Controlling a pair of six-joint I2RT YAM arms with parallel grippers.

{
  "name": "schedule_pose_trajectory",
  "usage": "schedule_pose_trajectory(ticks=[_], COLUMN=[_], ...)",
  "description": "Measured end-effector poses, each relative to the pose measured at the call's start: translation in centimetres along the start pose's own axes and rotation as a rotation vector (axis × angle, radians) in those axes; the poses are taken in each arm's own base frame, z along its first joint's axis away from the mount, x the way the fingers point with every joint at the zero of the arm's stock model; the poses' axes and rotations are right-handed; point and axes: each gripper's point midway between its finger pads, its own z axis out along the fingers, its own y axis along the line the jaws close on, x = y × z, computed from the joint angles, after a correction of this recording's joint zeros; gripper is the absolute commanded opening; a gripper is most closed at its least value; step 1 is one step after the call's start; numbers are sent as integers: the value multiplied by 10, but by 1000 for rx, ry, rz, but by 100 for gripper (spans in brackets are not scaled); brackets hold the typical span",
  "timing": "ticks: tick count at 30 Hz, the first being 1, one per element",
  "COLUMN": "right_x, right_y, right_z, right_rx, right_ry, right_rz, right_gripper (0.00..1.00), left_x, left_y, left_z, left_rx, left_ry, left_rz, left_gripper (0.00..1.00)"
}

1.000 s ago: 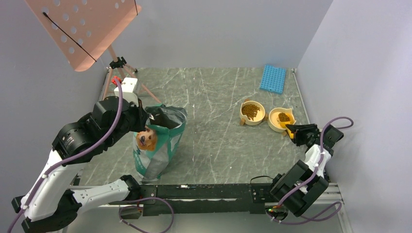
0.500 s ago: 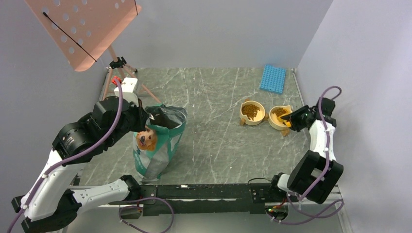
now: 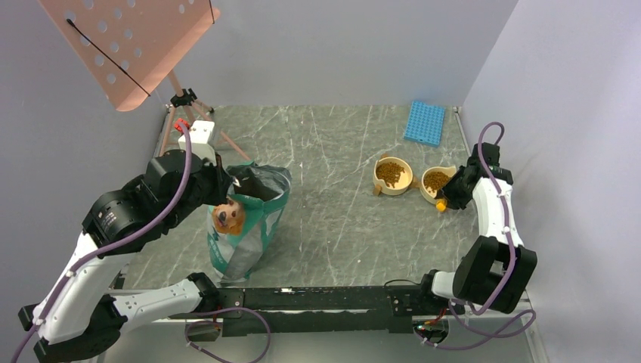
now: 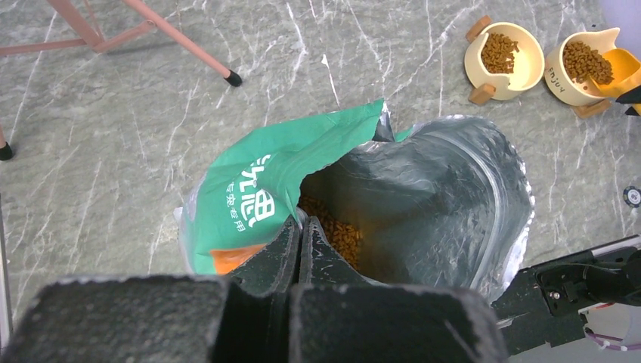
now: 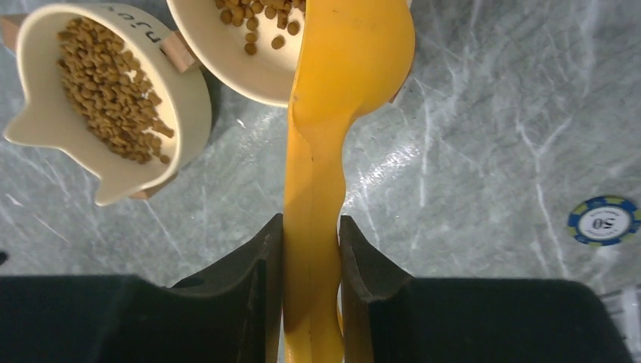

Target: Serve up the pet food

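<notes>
Pet food (image 3: pixel 391 173) fills the left cream bowl, and more pet food (image 3: pixel 437 181) lies in the right bowl (image 5: pixel 227 57). Still more shows inside the open green-silver bag (image 4: pixel 257 181), as brown kibble (image 4: pixel 340 234). My left gripper (image 4: pixel 298 227) is shut on the bag's near rim, at the left of its mouth (image 3: pixel 227 178). My right gripper (image 5: pixel 311 227) is shut on the handle of the orange scoop (image 5: pixel 351 53), whose head is tipped over the right bowl's edge, back side toward the camera. In the top view the right gripper (image 3: pixel 447 198) sits just right of that bowl.
A blue rack (image 3: pixel 424 122) lies at the back right. A pink perforated stand (image 3: pixel 128 45) on tripod legs stands at the back left, behind the bag. A blue poker chip (image 5: pixel 603 220) lies on the table right of the bowls. The right wall is close to the right arm.
The right gripper has turned, tipping the scoop over the right bowl's rim. The left arm and bag have not moved.
</notes>
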Motion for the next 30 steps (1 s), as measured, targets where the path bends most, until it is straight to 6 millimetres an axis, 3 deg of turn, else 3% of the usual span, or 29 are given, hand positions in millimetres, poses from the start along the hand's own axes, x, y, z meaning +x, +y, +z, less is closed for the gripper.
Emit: schedule_pose_trajectory(ticks=[10, 16, 20, 30], right_x=[2, -13, -16, -5], right_y=[-4, 12, 12, 8], right_z=[-11, -47, -67, -71], right_rx=[77, 91, 95, 94], right_ry=[-27, -131, -175, -137], right_rz=[-155, -214, -219, -224], right_gripper=[0, 0, 0, 0], left_x=[1, 3, 4, 6], left_y=[-10, -17, -22, -31], left_z=[8, 12, 14, 17], left_rx=[19, 35, 48, 77], left_ry=[21, 41, 53, 78], left_rz=[-16, -35, -46, -73], left_gripper=[0, 0, 0, 0])
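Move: The right hand holds the scoop, with the near-right bowl's middle about 6 cm ahead, 2 cm to its left and 8 cm below. The other bowl stands roughly 12 cm to the left of that bowl and 2 cm farther out; the poker chip lies some 15 cm back and 6 cm right of this hand. From the left hand, still pinching the bag's rim, the bag's mouth is about 6 cm right and 2 cm ahead, and the near-right bowl some 50 cm right and 14 cm ahead. Right hand lifts the held scoop about 7 cm from the near-right bowl; left draws the bag's rim 3 cm right. ##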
